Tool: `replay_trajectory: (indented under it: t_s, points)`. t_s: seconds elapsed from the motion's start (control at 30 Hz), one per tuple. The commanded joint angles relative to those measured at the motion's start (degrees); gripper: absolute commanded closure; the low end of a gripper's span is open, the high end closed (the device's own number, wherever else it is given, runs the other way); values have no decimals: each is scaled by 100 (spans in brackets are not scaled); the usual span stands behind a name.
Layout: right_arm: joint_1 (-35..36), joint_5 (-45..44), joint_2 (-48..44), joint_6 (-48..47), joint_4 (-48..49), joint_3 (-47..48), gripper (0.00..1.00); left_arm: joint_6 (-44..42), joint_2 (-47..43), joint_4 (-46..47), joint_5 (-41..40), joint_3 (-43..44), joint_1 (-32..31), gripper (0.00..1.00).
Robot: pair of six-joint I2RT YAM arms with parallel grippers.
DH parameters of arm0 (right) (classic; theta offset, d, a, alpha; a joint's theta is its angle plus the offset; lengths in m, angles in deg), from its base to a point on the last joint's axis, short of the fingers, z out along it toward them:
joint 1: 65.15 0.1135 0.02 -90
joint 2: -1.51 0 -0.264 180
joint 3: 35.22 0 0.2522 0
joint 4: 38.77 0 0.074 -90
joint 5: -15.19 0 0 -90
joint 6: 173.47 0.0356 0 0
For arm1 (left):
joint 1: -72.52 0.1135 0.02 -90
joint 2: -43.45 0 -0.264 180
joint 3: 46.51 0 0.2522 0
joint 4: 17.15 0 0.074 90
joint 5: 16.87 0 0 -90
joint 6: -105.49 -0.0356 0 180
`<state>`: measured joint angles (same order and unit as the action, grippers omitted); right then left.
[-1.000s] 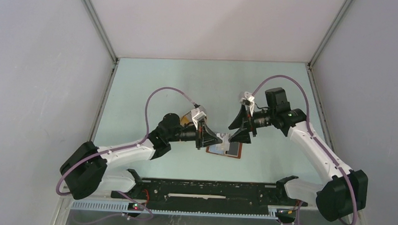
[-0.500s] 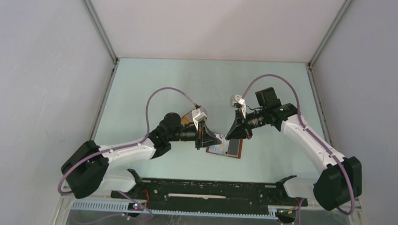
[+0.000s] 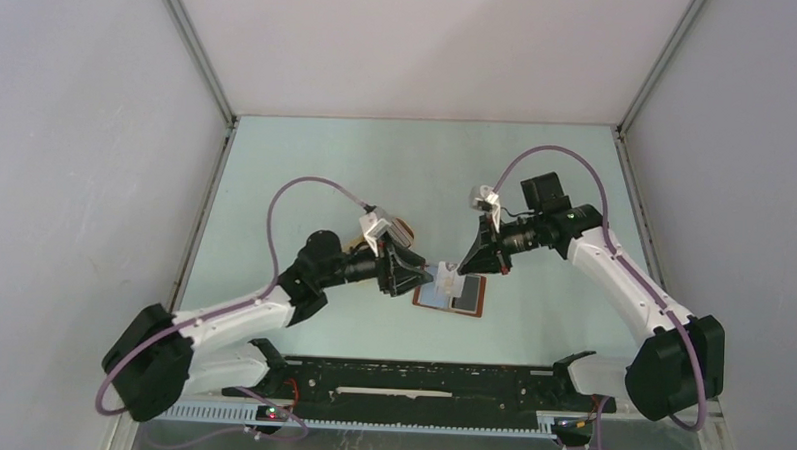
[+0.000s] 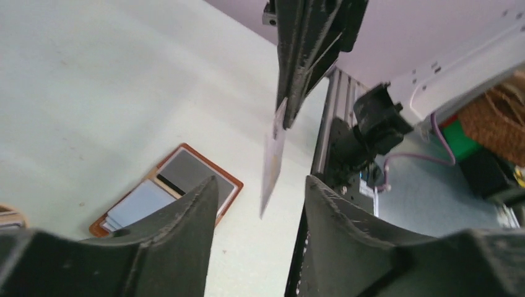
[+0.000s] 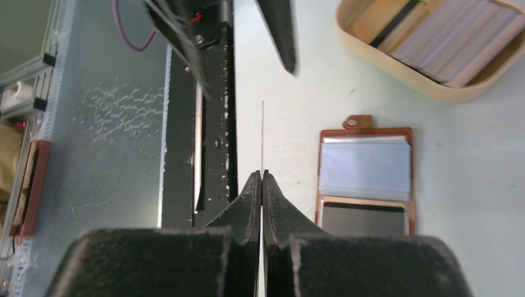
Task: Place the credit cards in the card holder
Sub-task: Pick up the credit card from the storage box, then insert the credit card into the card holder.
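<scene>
A pale credit card (image 3: pixel 443 283) hangs well above the table with my right gripper (image 3: pixel 461 269) shut on its top edge. It shows edge-on as a thin line (image 5: pixel 262 133) past the closed right gripper (image 5: pixel 261 175). My left gripper (image 3: pixel 416 277) stands open just left of it. In the left wrist view the credit card (image 4: pixel 272 154) hangs ahead of the left gripper (image 4: pixel 260 180), touching neither finger. The card holder (image 3: pixel 469 299) lies open and flat, reddish-brown with a bluish pocket (image 5: pixel 364 167) and a dark pocket (image 4: pixel 186 173). More credit cards (image 5: pixel 442 46) fill a tan tray.
The tan oval tray (image 5: pixel 396 68) sits beyond the card holder, mostly hidden under my left wrist (image 3: pixel 402 228) in the top view. A black rail (image 3: pixel 419 381) runs along the table's near edge, and grey walls close the left, right and back.
My left gripper opened, let go of the card and pulled back to the left. My right gripper closed on the card's top edge and now holds it alone.
</scene>
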<state>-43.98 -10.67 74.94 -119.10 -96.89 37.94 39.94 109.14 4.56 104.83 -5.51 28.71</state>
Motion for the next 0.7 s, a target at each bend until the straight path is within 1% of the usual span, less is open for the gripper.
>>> replay_trajectory:
  t_s: [0.0, 0.07, 0.13, 0.23, 0.3, 0.37, 0.47, 0.53, 0.67]
  points:
    - [-446, 49, -140, 783, 652, -109, 100, -41, -879, 26, -1097, -398, 18, 35]
    - [-590, -352, -274, 1426, 1248, -452, 100, 140, -1102, 277, -1366, -631, 19, 30]
    - [-691, -567, -434, 2033, 1769, -902, 100, 441, -1242, 547, -1707, -890, 16, 22]
    - [-905, -582, -629, 2770, 2582, -1601, 100, 1015, -1215, 1251, -2090, -1308, 20, 20]
    - [-960, -731, -572, 3438, 3058, -2009, 100, 1460, -1073, 1455, -2427, -1474, 12, 20]
    - [-1005, -654, -378, 3915, 3369, -2201, 100, 1906, -947, 1510, -2941, -1619, -55, 20]
    - [-1037, -716, 211, 4581, 3423, -2146, 100, 2130, -709, 1629, -3644, -1764, -289, 20]
    - [-1068, -887, 526, 4600, 3191, -1970, 100, 2288, -481, 1716, -3983, -1802, -426, 21]
    - [-1260, -1180, 784, 4906, 3317, -1915, 100, 2558, 174, 1796, -4339, -1662, -605, 23]
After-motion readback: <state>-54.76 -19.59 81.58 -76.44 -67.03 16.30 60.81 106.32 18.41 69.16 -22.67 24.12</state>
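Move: The right hand already grips the VIP card, whose middle is some 4 cm to its left and slightly lower. The open card holder it is bound for lies roughly 4 cm ahead, 2 cm left and 19 cm below. From the empty left hand the card holder is about 5 cm ahead, 5 cm right and 19 cm down. The storage box stands about 15 cm ahead and 8 cm left of the left hand, equally low. Keeping its pinch on the VIP card, the right hand eases forward, then sinks about 11 cm towards the card holder while drifting some 4 cm right and 4 cm forward, rolling its wrist roughly 45 degrees. The left hand opens wider and backs off 5 cm left, first rising, then dropping to 5 cm below its start and edging forward, tipping down and turning counter-clockwise about 30 degrees. ##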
